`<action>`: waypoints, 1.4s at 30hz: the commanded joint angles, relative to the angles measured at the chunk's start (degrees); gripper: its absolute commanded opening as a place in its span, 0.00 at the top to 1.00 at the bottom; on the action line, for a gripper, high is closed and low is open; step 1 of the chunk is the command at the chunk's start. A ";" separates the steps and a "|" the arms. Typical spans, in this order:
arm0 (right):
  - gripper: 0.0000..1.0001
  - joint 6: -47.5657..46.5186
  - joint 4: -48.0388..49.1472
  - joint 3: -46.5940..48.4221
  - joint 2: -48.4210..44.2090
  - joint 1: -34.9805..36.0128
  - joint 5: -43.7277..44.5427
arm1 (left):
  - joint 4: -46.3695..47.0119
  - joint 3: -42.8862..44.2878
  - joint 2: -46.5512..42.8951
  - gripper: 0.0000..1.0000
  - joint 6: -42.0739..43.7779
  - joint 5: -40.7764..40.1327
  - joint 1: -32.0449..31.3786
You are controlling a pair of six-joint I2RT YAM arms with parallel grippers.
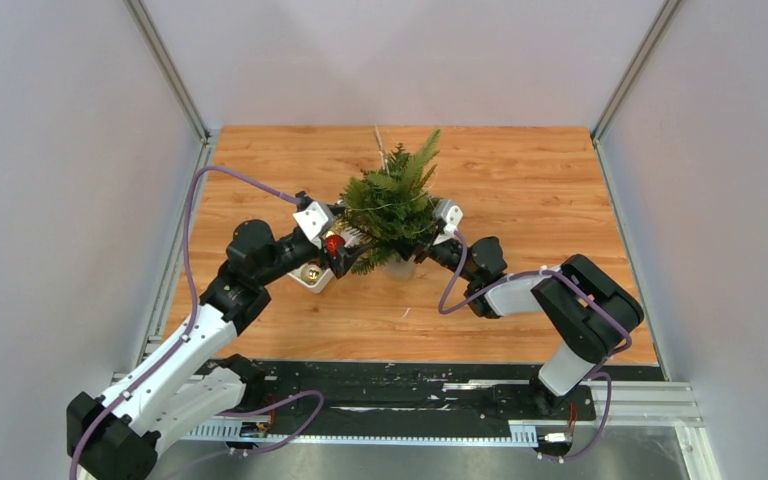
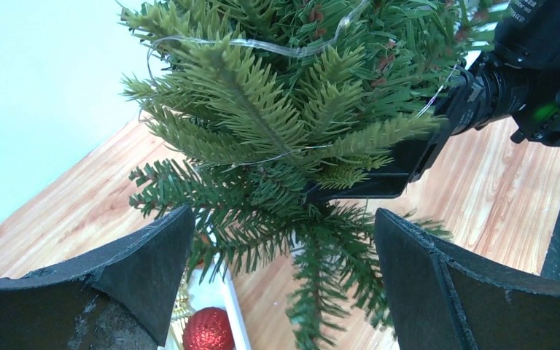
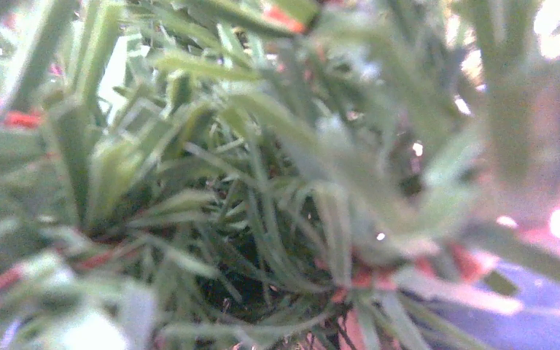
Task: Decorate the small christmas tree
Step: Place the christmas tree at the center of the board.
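The small christmas tree (image 1: 394,203) stands mid-table on a clear round base (image 1: 400,268). In the left wrist view its branches (image 2: 262,124) fill the upper frame, with a thin clear wire strand (image 2: 292,49) draped over them. My left gripper (image 1: 348,248) is at the tree's lower left side. Its jaws (image 2: 284,216) are open, with only low branch tips between them. My right gripper (image 1: 423,238) is pushed into the tree from the right. One black finger (image 2: 401,166) shows among the branches. The right wrist view shows only blurred needles (image 3: 262,189), so its jaws are hidden.
A white tray (image 1: 300,281) lies left of the tree base, under my left gripper. It holds a red glitter bauble (image 2: 208,329) and a gold ornament (image 1: 311,271). Grey walls close in the wooden table (image 1: 520,180) on three sides.
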 commanded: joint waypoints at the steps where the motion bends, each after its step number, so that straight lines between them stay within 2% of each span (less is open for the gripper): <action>1: 1.00 -1.66 6.31 -0.63 -2.13 -0.52 -0.65 | 2.74 0.87 -0.70 0.00 0.47 0.17 0.57; 9: 1.00 -5.73 3.67 0.63 -4.67 -10.01 1.98 | 2.72 0.53 -1.56 0.00 0.38 -0.04 1.44; 15: 1.00 -3.00 6.10 6.53 0.76 -16.99 1.35 | 2.14 0.37 -1.92 0.00 0.75 0.26 2.03; 20: 1.00 1.15 9.55 9.88 6.55 -18.55 0.88 | 1.43 0.51 -2.22 0.00 1.16 0.35 2.70; 25: 0.99 1.25 10.09 8.07 7.54 -18.46 0.83 | 1.24 0.48 -2.32 0.00 1.30 0.55 3.34; 27: 0.89 1.02 9.24 7.24 7.08 -18.44 0.43 | 1.56 0.40 -2.10 0.00 1.29 0.73 3.44; 31: 0.48 1.60 8.97 4.47 4.33 -18.51 2.31 | 2.37 0.45 -1.58 0.00 1.15 1.22 3.51; 33: 0.38 1.65 8.53 3.44 2.39 -18.52 3.84 | 2.47 0.42 -1.42 0.00 1.11 1.50 3.50; 42: 0.23 2.77 -0.44 2.17 -4.92 -18.56 6.61 | 2.53 -0.05 -1.88 0.00 1.37 1.86 3.50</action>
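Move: The right hand holds the tree low among its branches. The clear board spot the tree goes to lies about 12 cm ahead, 11 cm right and some 14 cm below. The tree's base block is roughly 10 cm straight below this hand, and the ornament box about 20 cm left, 6 cm ahead and 12 cm below. From the left hand that spot is about 11 cm ahead, 23 cm right and 20 cm below. Right hand shifts the held tree about 12 cm forward and 11 right, then opens, easing back and up. ##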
